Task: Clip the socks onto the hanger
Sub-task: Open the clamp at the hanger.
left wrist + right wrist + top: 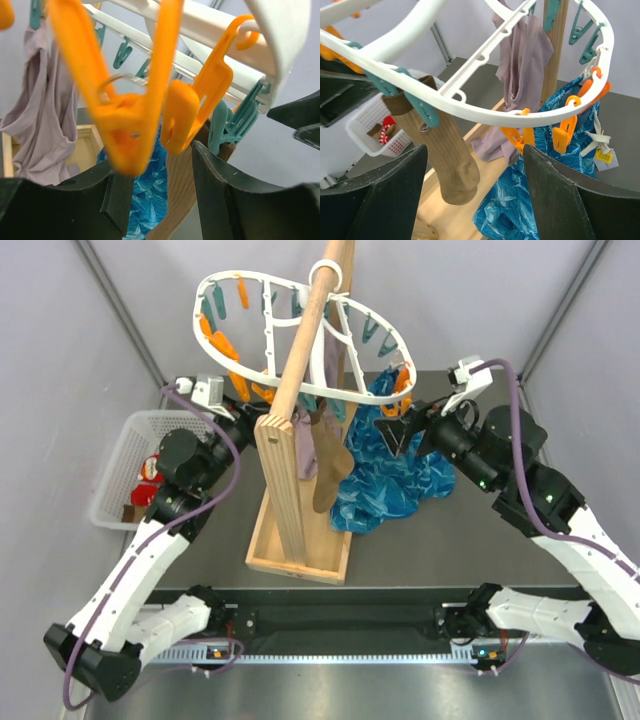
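The hanger, a white oval ring with orange and teal pegs, hangs tilted on the wooden pole. A tan sock and a mauve sock hang clipped under it. Red socks lie in the basket. My left gripper is under the ring's left side. Up close, the left gripper is open, and the lower ends of two orange pegs hang just above its fingers. My right gripper stands open and holds nothing, below the ring and facing the tan sock and the mauve sock.
A wooden pole stand with a tray base fills the middle. A crumpled blue patterned cloth lies to its right. The white mesh basket sits at the left, beside the left arm. Grey walls close in on both sides.
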### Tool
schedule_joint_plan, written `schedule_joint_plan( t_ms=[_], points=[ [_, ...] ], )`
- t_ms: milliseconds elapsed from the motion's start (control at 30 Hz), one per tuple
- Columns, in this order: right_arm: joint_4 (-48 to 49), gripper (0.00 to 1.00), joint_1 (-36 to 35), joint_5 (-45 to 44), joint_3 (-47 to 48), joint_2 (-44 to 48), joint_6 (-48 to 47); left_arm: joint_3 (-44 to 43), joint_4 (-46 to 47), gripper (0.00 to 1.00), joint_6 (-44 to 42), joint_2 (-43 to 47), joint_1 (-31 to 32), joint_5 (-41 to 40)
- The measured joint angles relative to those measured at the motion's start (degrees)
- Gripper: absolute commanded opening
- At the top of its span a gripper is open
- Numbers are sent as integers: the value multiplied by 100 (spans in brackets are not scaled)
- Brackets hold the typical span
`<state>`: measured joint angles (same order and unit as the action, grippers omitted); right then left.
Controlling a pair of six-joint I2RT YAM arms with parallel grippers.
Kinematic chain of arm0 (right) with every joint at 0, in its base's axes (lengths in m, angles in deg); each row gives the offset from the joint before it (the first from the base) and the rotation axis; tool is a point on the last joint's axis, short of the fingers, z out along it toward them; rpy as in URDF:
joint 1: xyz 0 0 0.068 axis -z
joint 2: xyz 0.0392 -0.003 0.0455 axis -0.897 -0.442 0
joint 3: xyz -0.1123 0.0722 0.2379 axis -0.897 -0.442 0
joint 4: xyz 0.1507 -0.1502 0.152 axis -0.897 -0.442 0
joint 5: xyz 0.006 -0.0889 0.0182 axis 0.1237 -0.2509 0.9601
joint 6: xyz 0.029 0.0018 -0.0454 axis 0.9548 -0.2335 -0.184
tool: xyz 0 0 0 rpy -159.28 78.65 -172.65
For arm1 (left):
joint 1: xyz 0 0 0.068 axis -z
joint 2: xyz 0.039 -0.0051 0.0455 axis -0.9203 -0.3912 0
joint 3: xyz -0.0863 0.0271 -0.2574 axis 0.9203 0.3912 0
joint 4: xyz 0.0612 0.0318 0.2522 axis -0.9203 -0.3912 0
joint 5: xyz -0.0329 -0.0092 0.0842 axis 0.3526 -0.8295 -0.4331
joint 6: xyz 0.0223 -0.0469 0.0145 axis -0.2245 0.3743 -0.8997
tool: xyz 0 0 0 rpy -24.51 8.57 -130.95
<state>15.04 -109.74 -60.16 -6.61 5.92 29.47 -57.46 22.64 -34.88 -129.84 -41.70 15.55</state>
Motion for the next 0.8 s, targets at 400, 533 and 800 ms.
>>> schedule_joint_plan(
  t_ms=[400,533,800],
  points=[
    [-39,73,4,1128,136,76,118,-485,249,23,-463,-763,852,-398],
    [-15,73,4,1473,192,70,221,-505,282,21,-553,-796,1104,-573],
    [37,72,4,1799,195,33,385,-492,208,26,-822,-789,1617,-1008]
  ],
)
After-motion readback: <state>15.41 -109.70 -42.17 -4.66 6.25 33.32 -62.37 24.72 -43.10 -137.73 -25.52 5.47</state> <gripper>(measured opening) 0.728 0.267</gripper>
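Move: Some 4 cm to the left hand's right, 1 cm ahead and 2 cm up hangs the orange clip it goes for. A second orange clip is about 2 cm ahead, 1 cm left and 3 cm up; the brown sock's middle is roughly 13 cm right, 2 cm ahead and 9 cm down. From the right hand, that first clip is about 26 cm left, 5 cm ahead and 2 cm up, the sock some 12 cm left, 2 cm ahead and 6 cm down. Sweeping right about 7 cm under the hanger rim, the left hand closes its half-open fingers on the orange clip's lower end and keeps squeezing it while going on right and easing slightly back. The empty right hand, fingers wide, draws back some 5 cm, drifting left and a little up, and swings nearly 20 degrees counter-clockwise to face the sock. ##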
